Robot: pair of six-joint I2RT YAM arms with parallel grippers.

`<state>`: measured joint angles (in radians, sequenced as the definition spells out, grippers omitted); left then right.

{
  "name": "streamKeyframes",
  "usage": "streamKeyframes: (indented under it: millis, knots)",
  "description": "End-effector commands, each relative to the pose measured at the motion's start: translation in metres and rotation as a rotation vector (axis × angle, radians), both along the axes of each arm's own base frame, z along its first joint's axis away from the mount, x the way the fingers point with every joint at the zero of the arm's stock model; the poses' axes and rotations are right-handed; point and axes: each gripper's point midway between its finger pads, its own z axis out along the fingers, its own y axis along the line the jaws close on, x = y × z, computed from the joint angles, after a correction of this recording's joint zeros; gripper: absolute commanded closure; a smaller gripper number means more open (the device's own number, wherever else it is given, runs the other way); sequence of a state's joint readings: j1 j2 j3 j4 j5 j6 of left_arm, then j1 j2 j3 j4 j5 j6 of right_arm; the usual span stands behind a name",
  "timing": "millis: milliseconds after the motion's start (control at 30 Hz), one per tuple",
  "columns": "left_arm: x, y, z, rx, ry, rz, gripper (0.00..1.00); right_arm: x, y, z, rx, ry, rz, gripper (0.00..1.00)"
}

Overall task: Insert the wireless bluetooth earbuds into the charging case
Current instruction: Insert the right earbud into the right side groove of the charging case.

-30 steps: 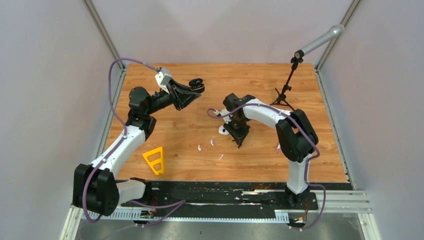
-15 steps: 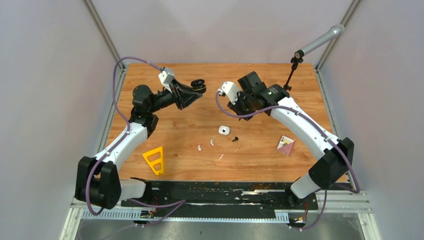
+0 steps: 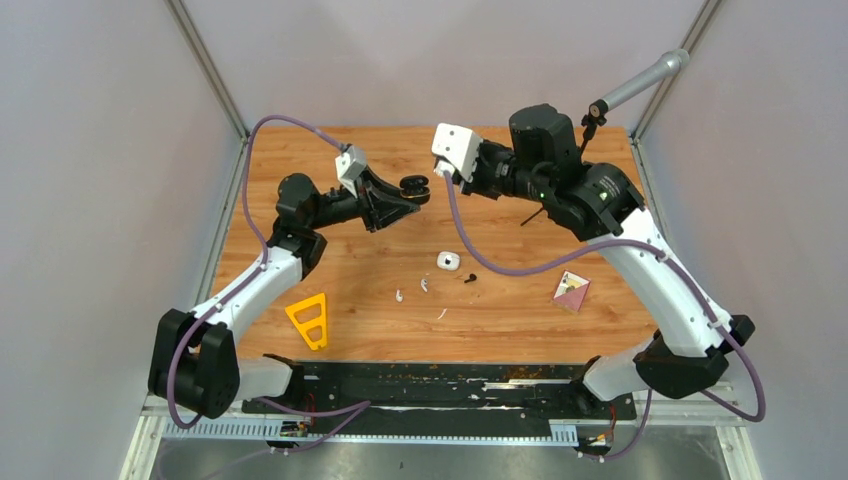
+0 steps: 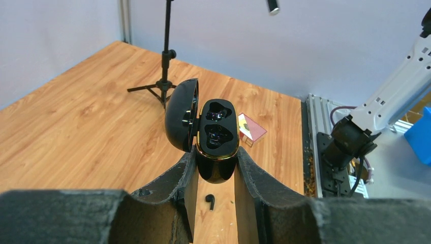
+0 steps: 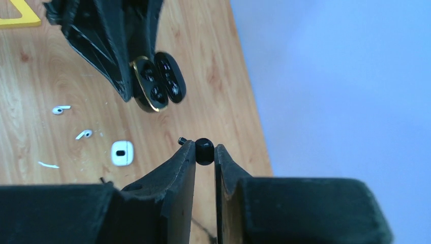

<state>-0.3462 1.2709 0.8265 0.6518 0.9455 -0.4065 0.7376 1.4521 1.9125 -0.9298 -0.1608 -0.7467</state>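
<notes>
A glossy black charging case point(image 4: 218, 133) hangs in the air with its lid swung open and both wells showing; my left gripper point(image 4: 216, 153) is shut on its lower body. From above, the case point(image 3: 413, 188) is over the back middle of the table. My right gripper point(image 5: 205, 148) is shut on a black earbud point(image 5: 204, 151), held high just right of the case point(image 5: 156, 85). A second black earbud point(image 3: 470, 278) lies on the wood. Two white earbuds point(image 3: 399, 296) point(image 3: 424, 286) lie near a shut white case point(image 3: 448, 262).
A thin white sliver point(image 3: 441, 314) lies in front of the white earbuds. A yellow triangle frame point(image 3: 309, 320) sits front left and a small pink card point(image 3: 571, 290) right. A black tripod point(image 4: 163, 76) with a microphone point(image 3: 640, 84) stands at the back right.
My right arm has lifted off the table with the black earbud and swung up and back, close to the case. The left arm has carried the open case slightly right.
</notes>
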Motion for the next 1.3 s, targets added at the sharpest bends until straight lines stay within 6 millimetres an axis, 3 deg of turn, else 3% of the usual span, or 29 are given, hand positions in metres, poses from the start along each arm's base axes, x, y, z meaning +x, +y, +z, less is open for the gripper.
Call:
streamKeyframes:
  millis: [0,700,1267]
  knots:
    - [-0.013,-0.008,0.019,-0.003,-0.12,-0.069,1.0,-0.007,0.017,0.027,-0.042,-0.244,0.104,1.0]
    - [-0.028,-0.013,0.038,-0.031,-0.099,-0.116,1.0,-0.016,0.039,0.002,-0.213,-0.427,0.248,1.0]
    - [-0.026,-0.013,0.043,-0.043,-0.101,-0.104,1.0,-0.02,0.037,-0.013,-0.288,-0.43,0.281,1.0]
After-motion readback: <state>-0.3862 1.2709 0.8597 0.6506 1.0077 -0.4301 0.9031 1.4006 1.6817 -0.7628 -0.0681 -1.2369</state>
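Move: My right hand, holding the black earbud, has the open black charging case about 7 cm to its left, level fore and aft, and about 7 cm below. My left fingers already grip the case's base, its middle roughly 2 cm right of, 1 cm ahead of and 1 cm above that hand. On the table some 38 cm beneath my right hand, the white case lies about 3 cm ahead, straight below sideways, and the loose black earbud 4 cm right and 1 cm back. I carry the earbud about 4 cm left, rising slightly at first and then sinking nearly 4 cm to the case, while my right wrist rolls some 30 degrees about its fingers, counter-clockwise seen from behind the hand. My left hand brings the case 2 cm back and a little right towards the earbud, then lifts it about 1 cm. Both grips hold; the stem tip comes to the mouth of the well farther from my left fingers. ##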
